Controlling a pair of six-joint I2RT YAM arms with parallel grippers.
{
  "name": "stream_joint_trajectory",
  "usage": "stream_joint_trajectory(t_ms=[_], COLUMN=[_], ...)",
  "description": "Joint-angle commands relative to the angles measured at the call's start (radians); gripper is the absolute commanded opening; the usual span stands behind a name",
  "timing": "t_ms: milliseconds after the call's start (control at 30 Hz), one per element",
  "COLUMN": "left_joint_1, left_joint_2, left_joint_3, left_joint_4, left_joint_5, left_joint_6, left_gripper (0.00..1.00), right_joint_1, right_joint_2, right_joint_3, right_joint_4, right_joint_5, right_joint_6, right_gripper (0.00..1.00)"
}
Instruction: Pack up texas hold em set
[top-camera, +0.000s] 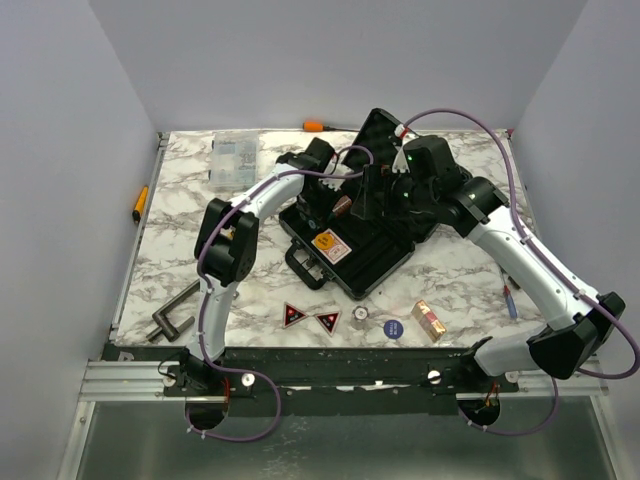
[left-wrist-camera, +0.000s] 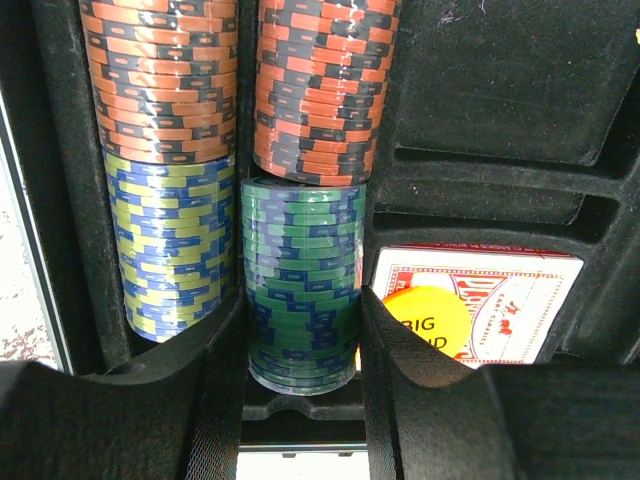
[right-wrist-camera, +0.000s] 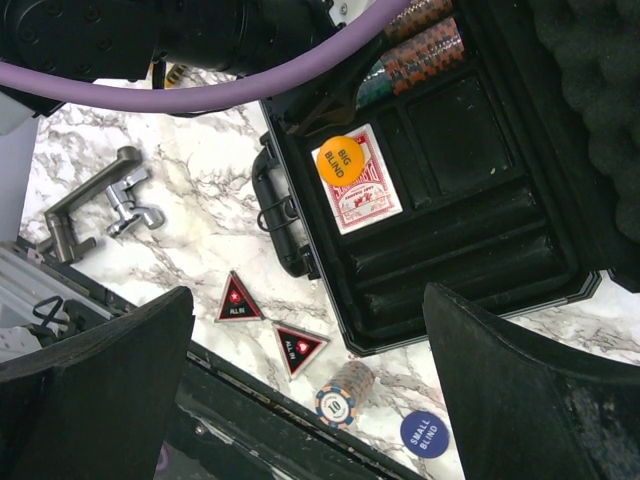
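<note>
The black case (top-camera: 372, 262) lies open mid-table, its lid (top-camera: 385, 125) raised at the back. My left gripper (left-wrist-camera: 303, 372) reaches into the case and is around a green-and-blue chip stack (left-wrist-camera: 303, 280) lying in a foam slot. Beside it lie a yellow-and-blue stack (left-wrist-camera: 170, 240) and two orange stacks (left-wrist-camera: 320, 90). A red card deck (right-wrist-camera: 365, 195) with a yellow Big Blind button (right-wrist-camera: 339, 160) sits in the case. My right gripper (right-wrist-camera: 305, 300) hangs open above the case. Two triangles (right-wrist-camera: 238, 300) (right-wrist-camera: 298, 348), a short chip stack (right-wrist-camera: 343, 392), a blue Small Blind button (right-wrist-camera: 424, 433) and an orange deck (top-camera: 429, 320) lie on the table.
A clear organiser box (top-camera: 234, 158) stands at the back left, with an orange-handled screwdriver (top-camera: 315, 125) behind the case. A yellow-handled tool (top-camera: 140, 202) lies off the left edge. A grey metal tool (top-camera: 172, 318) rests front left. A small pen-like item (top-camera: 511, 298) lies at the right.
</note>
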Motion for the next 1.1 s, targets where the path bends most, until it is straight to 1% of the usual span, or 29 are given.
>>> stream_joint_trajectory(t_ms=[0,67,100,133,167,300,467,633,767,867,967,1067], left_joint_1=[0.006,0.006,0.006,0.006,0.007,0.007,0.008,0.008,0.008,0.008,0.019,0.080], left_joint_2=[-0.033,-0.059,-0.074,-0.087,-0.102,-0.175,-0.322,-0.492,-0.683,-0.805,-0.923,-1.052], left_joint_3=[-0.007,-0.033,-0.048,-0.056,-0.063,-0.082,-0.133,-0.213,-0.373,-0.482,-0.618,-0.777], left_joint_4=[0.059,0.079,0.092,0.099,0.104,0.110,0.133,0.159,0.263,0.319,0.368,0.436], left_joint_5=[0.004,-0.002,-0.003,-0.006,-0.007,-0.021,-0.042,-0.116,-0.296,-0.396,-0.439,-0.320], left_joint_6=[0.018,0.016,0.016,0.016,0.016,0.003,-0.027,-0.077,-0.150,-0.194,-0.269,-0.306], left_gripper=[0.44,0.65,0.87,0.97,0.98,0.98,0.98,0.98,0.98,0.99,0.98,0.98], right_joint_1=[0.005,0.005,0.005,0.005,0.005,0.005,0.005,0.005,0.005,0.005,0.005,0.005], right_joint_2=[0.007,0.003,0.000,-0.003,-0.008,-0.028,-0.071,-0.108,-0.134,-0.148,-0.161,-0.175], right_joint_3=[0.040,0.040,0.040,0.039,0.036,0.027,0.006,0.013,0.010,0.010,0.008,-0.010], right_joint_4=[0.021,0.019,0.018,0.017,0.017,0.018,0.026,0.013,-0.013,-0.029,-0.040,-0.036], right_joint_5=[-0.024,-0.031,-0.034,-0.038,-0.044,-0.069,-0.061,-0.032,-0.011,0.003,0.012,0.015], right_joint_6=[-0.016,-0.011,-0.006,-0.002,0.005,0.025,0.042,0.045,0.037,0.029,0.028,0.038], right_gripper=[1.00,1.00,1.00,1.00,1.00,1.00,1.00,1.00,1.00,1.00,1.00,1.00])
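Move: The green chip stack already lies in its tray between the left fingers, practically at the hand point. The orange stack follows it in the same slot, about 4 cm farther out and 6 cm to the right; the blue-yellow stack lies some 4 cm ahead and 3 cm left, and the card deck about 6 cm back and 3 cm right. From the right hand, the green stack is roughly 10 cm ahead, 12 cm left and 22 cm down. Open the left gripper wide to let go of the green stack in its slot, then lift it about 20 cm, gathering speed. In the upper part swing it left and back, away from the stack and off beyond the case's left edge, tilting the fingers forward and up some 35 degrees and turning counter-clockwise. Raise the open, empty right gripper about 5 cm, easing back slightly. ##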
